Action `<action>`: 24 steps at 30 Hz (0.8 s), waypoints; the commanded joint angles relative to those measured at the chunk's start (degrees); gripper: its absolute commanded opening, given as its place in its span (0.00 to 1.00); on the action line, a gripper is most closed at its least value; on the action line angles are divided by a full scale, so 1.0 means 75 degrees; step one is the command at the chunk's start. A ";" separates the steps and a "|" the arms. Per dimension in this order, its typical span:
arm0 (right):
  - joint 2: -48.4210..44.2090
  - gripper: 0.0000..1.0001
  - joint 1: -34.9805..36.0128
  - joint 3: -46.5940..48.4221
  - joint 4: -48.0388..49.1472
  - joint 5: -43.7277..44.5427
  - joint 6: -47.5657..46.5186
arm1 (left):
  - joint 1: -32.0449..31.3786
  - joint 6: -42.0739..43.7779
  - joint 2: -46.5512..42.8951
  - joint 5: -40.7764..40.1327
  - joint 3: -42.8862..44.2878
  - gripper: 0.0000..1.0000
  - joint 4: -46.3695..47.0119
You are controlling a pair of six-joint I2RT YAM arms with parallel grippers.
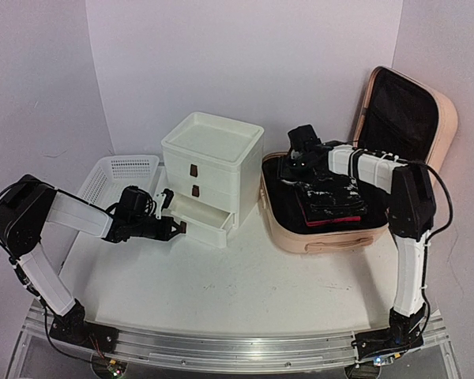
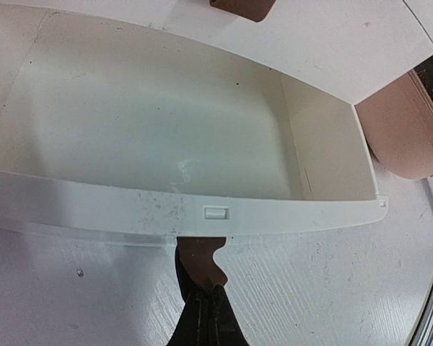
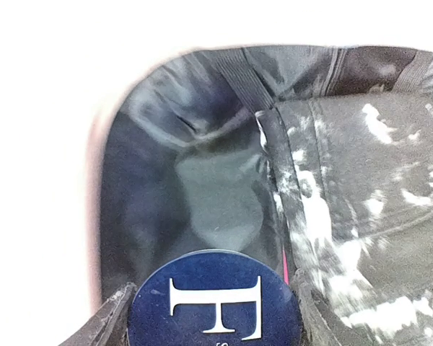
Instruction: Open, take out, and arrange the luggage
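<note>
The peach-pink luggage lies open at the right of the table, its lid propped up against the wall. Folded black-and-white speckled clothes lie in its base. My right gripper reaches into the far left corner of the base. In the right wrist view that gripper is shut on a round navy tin marked with a white F, above the black lining and beside the clothes. My left gripper is shut on the brown handle of the pulled-out bottom drawer.
A white three-drawer box stands mid-table with its bottom drawer open toward the left arm. A white mesh basket sits at the back left. The luggage corner shows just right of the drawer.
</note>
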 commanded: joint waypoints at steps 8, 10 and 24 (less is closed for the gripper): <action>-0.3013 0.47 0.0381 -0.3069 0.2090 -0.4863 -0.0826 | -0.0097 0.0095 -0.0785 0.0437 -0.0465 0.00 -0.0209; -0.3145 0.48 0.0912 -0.3179 0.2102 -0.5135 -0.1114 | -0.0106 0.0123 -0.0935 0.0458 -0.0572 0.00 -0.0312; 0.0094 0.51 0.3394 0.0123 0.1713 -0.1355 -0.2023 | -0.0121 0.0145 -0.1176 0.0238 -0.0793 0.00 -0.0525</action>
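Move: The right hand already holds the blue-topped jar above the near-left part of the open suitcase. Its goal, the open bottom drawer, has its middle about 25 cm left, 11 back and 9 below. The white cabinet's middle is some 22 cm left and 3 ahead; the folded clothes lie 12 right, 4 back and 7 below. The left hand is already on the drawer's brown pull, the drawer's middle about 7 cm ahead, 7 right and just below. Keeping its grip on the jar, the right hand swings about 25 cm left and 20 cm back, away from the suitcase to above the open drawer, turning roughly 50 degrees counter-clockwise; it rises some 5 cm on the way and starts to sink again at the end. Meanwhile the left hand, shut on the brown pull, draws back and slightly left by about 3 cm, dragging the bottom drawer farther out of the cabinet. ##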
